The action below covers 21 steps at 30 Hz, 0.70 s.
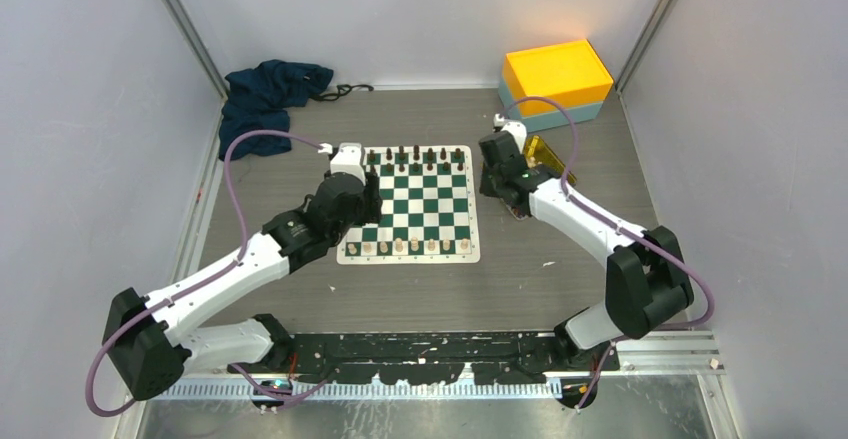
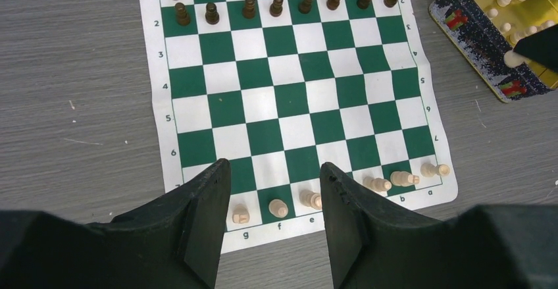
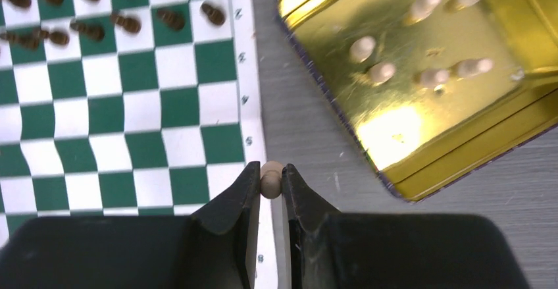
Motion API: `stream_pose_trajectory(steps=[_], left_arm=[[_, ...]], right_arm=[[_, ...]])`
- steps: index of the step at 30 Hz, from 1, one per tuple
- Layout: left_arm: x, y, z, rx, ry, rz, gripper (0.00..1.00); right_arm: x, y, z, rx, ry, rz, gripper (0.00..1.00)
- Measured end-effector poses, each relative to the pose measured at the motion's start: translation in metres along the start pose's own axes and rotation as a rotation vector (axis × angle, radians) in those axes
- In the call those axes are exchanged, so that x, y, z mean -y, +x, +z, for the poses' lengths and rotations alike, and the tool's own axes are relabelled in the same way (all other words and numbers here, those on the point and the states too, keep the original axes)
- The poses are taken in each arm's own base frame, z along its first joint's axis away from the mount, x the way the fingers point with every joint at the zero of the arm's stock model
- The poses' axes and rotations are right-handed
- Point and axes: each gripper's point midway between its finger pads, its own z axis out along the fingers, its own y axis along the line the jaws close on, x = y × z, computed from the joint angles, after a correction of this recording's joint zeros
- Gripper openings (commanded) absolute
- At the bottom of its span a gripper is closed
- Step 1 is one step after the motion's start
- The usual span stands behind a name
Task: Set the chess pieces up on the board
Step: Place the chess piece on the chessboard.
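The green-and-white board [image 1: 420, 209] lies mid-table, black figures filling its far two rows. Several cream chess pieces [image 2: 278, 207] stand along its near row. My left gripper [image 2: 275, 170] hovers open, nothing between its fingers, above the left side of the board in the top view [image 1: 368, 195]. My right gripper [image 3: 270, 168] is shut on one cream piece [image 3: 270, 185], over the board's right border [image 3: 253, 111]. More cream pieces [image 3: 381, 72] lie in the gold tray [image 3: 460, 134] just right of it.
An orange box on a blue base [image 1: 556, 81] stands at the back right, behind the gold tray [image 1: 550, 154]. A dark blue cloth [image 1: 268, 94] is bunched at the back left. White walls enclose the table on three sides.
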Motion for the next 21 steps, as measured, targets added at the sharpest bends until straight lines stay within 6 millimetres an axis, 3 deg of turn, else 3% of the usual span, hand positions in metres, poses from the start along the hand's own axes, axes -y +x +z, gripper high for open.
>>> stream_pose_trajectory(steps=[10, 21], left_arm=[[-0.002, 0.002, -0.003, -0.008, -0.004, -0.014, 0.53], [-0.003, 0.006, -0.003, -0.014, -0.006, -0.011, 0.53]], right_arm=[[-0.042, 0.042, -0.018, -0.056, -0.052, -0.161, 0.01], [-0.052, 0.093, -0.003, -0.102, -0.031, -0.264, 0.01]])
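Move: The right hand holds a light chess piece over the bare table between tray and board. The empty square for it, just in front of the near right corner piece, lies some 6 cm back, 7 cm left and 11 cm below. That corner piece stands about 4 cm nearer than the square, the next back-row piece another 4 cm left of the corner piece. The gold tray's middle is roughly 12 cm ahead and 11 cm right of the hand. From the left hand the square is about 20 cm right, level, 17 cm down. Still pinching the light piece by its head, the right hand carries it from beside the tray in over the board's near right corner, going left and back nearly equally, about 9 cm level in all. It first runs almost level, then sinks steeply, near 6 cm altogether, towards the empty square, while the wrist turns around 10 degrees counter-clockwise and its left side dips a little. Fingers stay closed. ##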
